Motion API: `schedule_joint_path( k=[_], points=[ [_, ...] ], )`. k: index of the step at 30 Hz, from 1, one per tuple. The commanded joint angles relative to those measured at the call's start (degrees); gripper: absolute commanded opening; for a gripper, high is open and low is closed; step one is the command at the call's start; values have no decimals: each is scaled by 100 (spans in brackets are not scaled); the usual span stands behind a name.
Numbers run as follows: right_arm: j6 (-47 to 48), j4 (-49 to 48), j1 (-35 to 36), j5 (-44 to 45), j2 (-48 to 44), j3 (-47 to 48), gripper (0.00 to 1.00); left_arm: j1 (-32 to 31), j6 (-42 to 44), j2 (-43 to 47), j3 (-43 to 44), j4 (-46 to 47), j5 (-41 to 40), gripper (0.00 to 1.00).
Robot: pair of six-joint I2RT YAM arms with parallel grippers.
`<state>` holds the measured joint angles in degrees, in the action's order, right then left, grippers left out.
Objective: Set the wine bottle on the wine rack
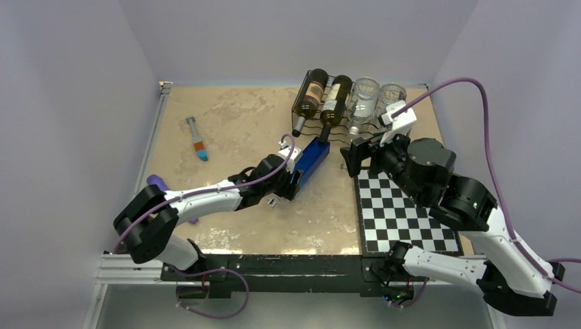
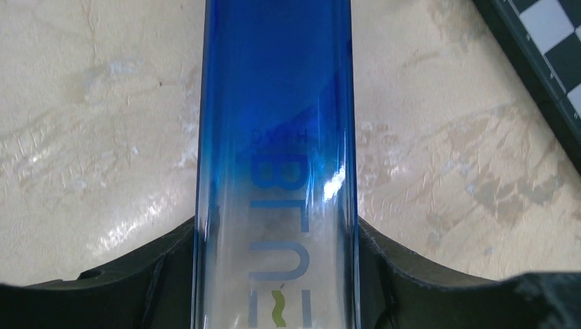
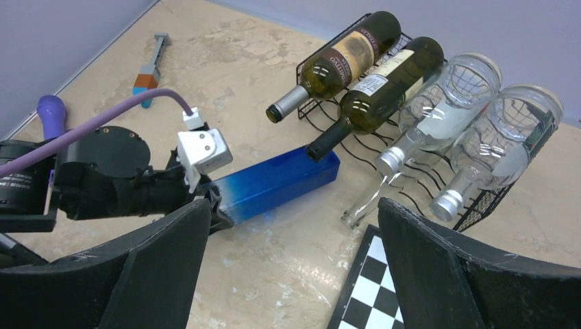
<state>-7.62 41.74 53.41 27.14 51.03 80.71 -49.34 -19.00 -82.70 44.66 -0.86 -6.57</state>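
A blue square-sided wine bottle [image 1: 312,158] lies nearly level just in front of the wine rack, base toward it. My left gripper [image 1: 293,182] is shut on its paler near end; black fingers [image 2: 154,277] press both sides of the glass [image 2: 274,137]. The black wire wine rack [image 1: 310,127] at the back holds two dark bottles [image 1: 314,94] and two clear ones [image 1: 363,103], necks toward me. In the right wrist view the blue bottle's [image 3: 277,181] far end sits by a dark bottle's neck [image 3: 327,140]. My right gripper [image 1: 356,156] stands open and empty [image 3: 291,274] beside the rack [image 3: 481,204].
A black-and-white chessboard [image 1: 401,212] lies under the right arm, its corner [image 3: 363,295] below the right fingers. A small grey, orange and blue tool [image 1: 197,139] lies at the left. A purple object [image 1: 157,182] sits beside the left arm. Walls close in on three sides.
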Motion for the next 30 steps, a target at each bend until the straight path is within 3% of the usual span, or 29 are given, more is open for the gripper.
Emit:
schedule_joint_path(
  k=[1, 21, 30],
  points=[
    [-241, 195, -41, -64, -284, -49, 95, -75, -38, -134, 799, 2205, -551, 0],
    [-440, 755, -65, 266, -1211, -414, 95, -63, 397, -2077, 2414, 2785, -1262, 0],
    [-609, 897, -61, 213, -1370, -553, 95, 174, -88, -2730, 3140, 2819, -979, 0]
  ],
)
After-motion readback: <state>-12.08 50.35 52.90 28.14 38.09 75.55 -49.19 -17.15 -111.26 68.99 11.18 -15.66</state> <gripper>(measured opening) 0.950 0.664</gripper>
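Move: The left hand already holds the blue bottle; the wine rack's middle lies about 28 cm ahead and 19 cm right of it, some 2 cm above. The dark bottle with the pale label lies about 27 cm ahead, 14 cm right and 10 cm above; the empty clear bottle in the lower tier is about 22 cm ahead, 19 cm right and level in height. From the right hand, the rack is about 32 cm ahead, 4 cm right and 30 cm below. Left slides the gripped blue bottle 14 cm forward-right beneath the dark bottle's neck; right withdraws right and back. ##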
